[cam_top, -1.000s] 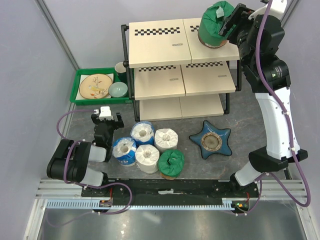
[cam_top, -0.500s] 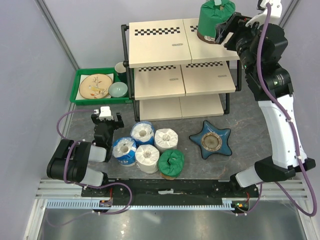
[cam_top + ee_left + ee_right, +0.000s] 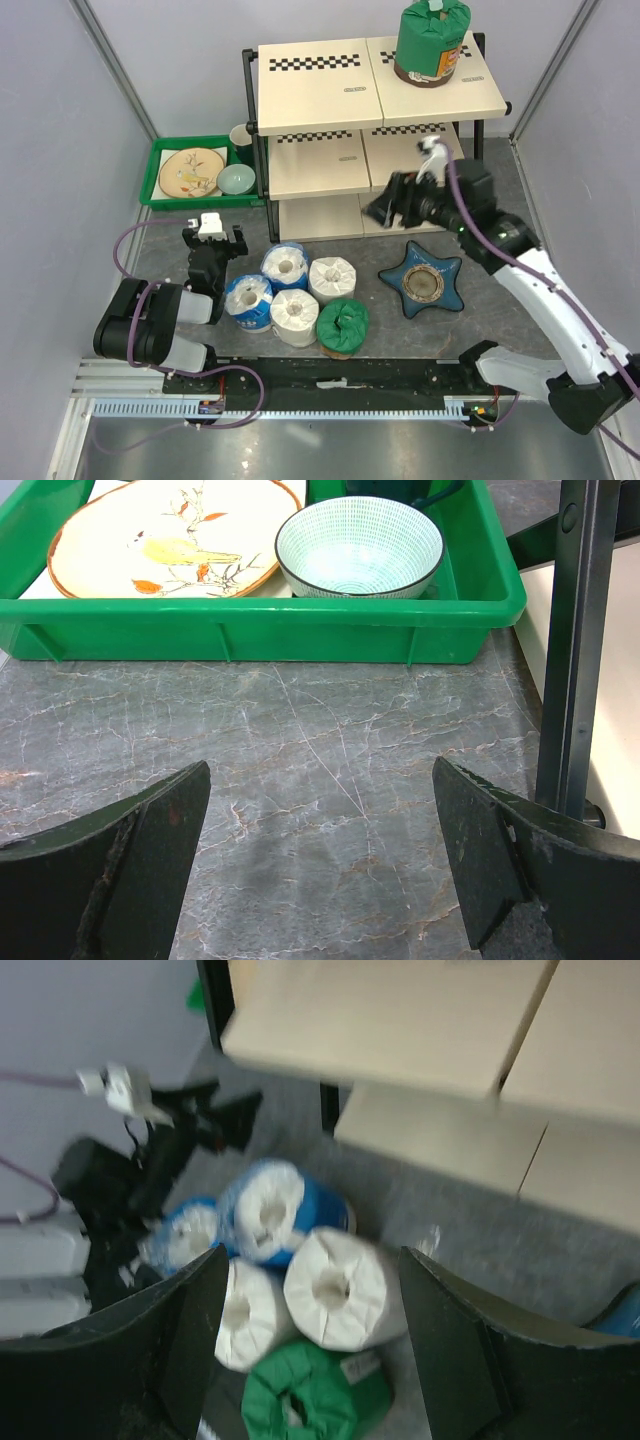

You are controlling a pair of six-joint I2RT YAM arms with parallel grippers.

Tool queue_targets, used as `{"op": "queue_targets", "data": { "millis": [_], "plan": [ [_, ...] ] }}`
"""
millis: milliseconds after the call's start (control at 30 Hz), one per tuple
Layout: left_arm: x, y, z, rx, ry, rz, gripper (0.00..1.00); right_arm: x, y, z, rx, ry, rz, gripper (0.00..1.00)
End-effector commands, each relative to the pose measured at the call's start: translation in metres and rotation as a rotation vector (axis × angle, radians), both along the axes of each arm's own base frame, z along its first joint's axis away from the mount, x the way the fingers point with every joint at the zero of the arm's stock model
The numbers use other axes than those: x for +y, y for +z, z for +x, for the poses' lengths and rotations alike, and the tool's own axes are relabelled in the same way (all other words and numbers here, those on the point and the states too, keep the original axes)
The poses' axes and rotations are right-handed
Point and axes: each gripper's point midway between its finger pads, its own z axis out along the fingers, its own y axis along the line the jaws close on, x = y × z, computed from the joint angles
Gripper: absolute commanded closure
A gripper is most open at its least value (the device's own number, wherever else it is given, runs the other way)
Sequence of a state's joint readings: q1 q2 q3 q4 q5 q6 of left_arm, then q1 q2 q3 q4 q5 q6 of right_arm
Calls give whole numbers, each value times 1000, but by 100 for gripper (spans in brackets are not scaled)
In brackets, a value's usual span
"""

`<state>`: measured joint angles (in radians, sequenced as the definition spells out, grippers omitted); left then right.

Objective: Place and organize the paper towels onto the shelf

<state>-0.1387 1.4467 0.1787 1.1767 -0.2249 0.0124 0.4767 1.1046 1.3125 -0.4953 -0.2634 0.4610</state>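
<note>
One green-wrapped paper towel roll (image 3: 432, 42) stands upright on the top board of the shelf (image 3: 320, 95), at its right end. Several more rolls cluster on the table: two blue-and-white (image 3: 284, 265) (image 3: 247, 300), two white (image 3: 332, 278) (image 3: 294, 316), one green (image 3: 342, 326). My right gripper (image 3: 388, 205) hangs open and empty in front of the lower shelf boards, above the table. Its wrist view looks down on a white roll (image 3: 340, 1290), a blue roll (image 3: 275, 1210) and the green roll (image 3: 310, 1400). My left gripper (image 3: 211, 240) is held open just above the table, left of the rolls.
A green tray (image 3: 165, 190) with a plate (image 3: 191, 172) and a bowl (image 3: 237, 179) sits left of the shelf; a dark mug (image 3: 241, 134) stands in it, behind the bowl. A blue star-shaped dish (image 3: 424, 280) lies on the table under my right arm. Grey walls close in both sides.
My right gripper let go of the green roll on the top board, then swung down and left to the front of the lower shelves. The left arm stayed still.
</note>
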Motion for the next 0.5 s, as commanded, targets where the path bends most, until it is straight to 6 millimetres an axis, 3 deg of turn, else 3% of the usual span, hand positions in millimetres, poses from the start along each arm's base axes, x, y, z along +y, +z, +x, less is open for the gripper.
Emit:
{"op": "queue_targets", "data": {
  "millis": [0, 100, 200, 467],
  "plan": [
    [1, 16, 7, -56, 5, 4, 1, 30, -66, -45, 182, 132, -35, 22],
    [1, 16, 7, -58, 5, 3, 1, 38, -114, -68, 293, 152, -101, 22],
    [1, 15, 7, -55, 5, 5, 1, 44, -142, -90, 350, 177, -144, 21],
    [1, 16, 7, -58, 5, 4, 1, 47, -176, -135, 452, 255, -245, 18]
  ]
}}
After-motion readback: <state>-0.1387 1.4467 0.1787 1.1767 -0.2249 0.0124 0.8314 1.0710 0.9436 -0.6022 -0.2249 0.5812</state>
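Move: The green paper towel roll still on the table lies about 16 cm back from my open right hand, 8 cm to its left and some 29 cm below. One white roll stands 11 cm farther out than the green one and 2 cm left of it; the other stands 3 cm farther out and 11 cm left of it. The star dish is about 2 cm back and 10 cm to the right of my right hand. From my left hand the green roll is roughly 21 cm back and 30 cm right. I swoop my right hand down about 17 cm and back some 12, easing a little left, away from the shelf towards the green roll on the table and slowing as I near it. On the way I tip the fingers down and turn them counter-clockwise, some 30 degrees in all, keeping them wide open and stopping short of the roll. ##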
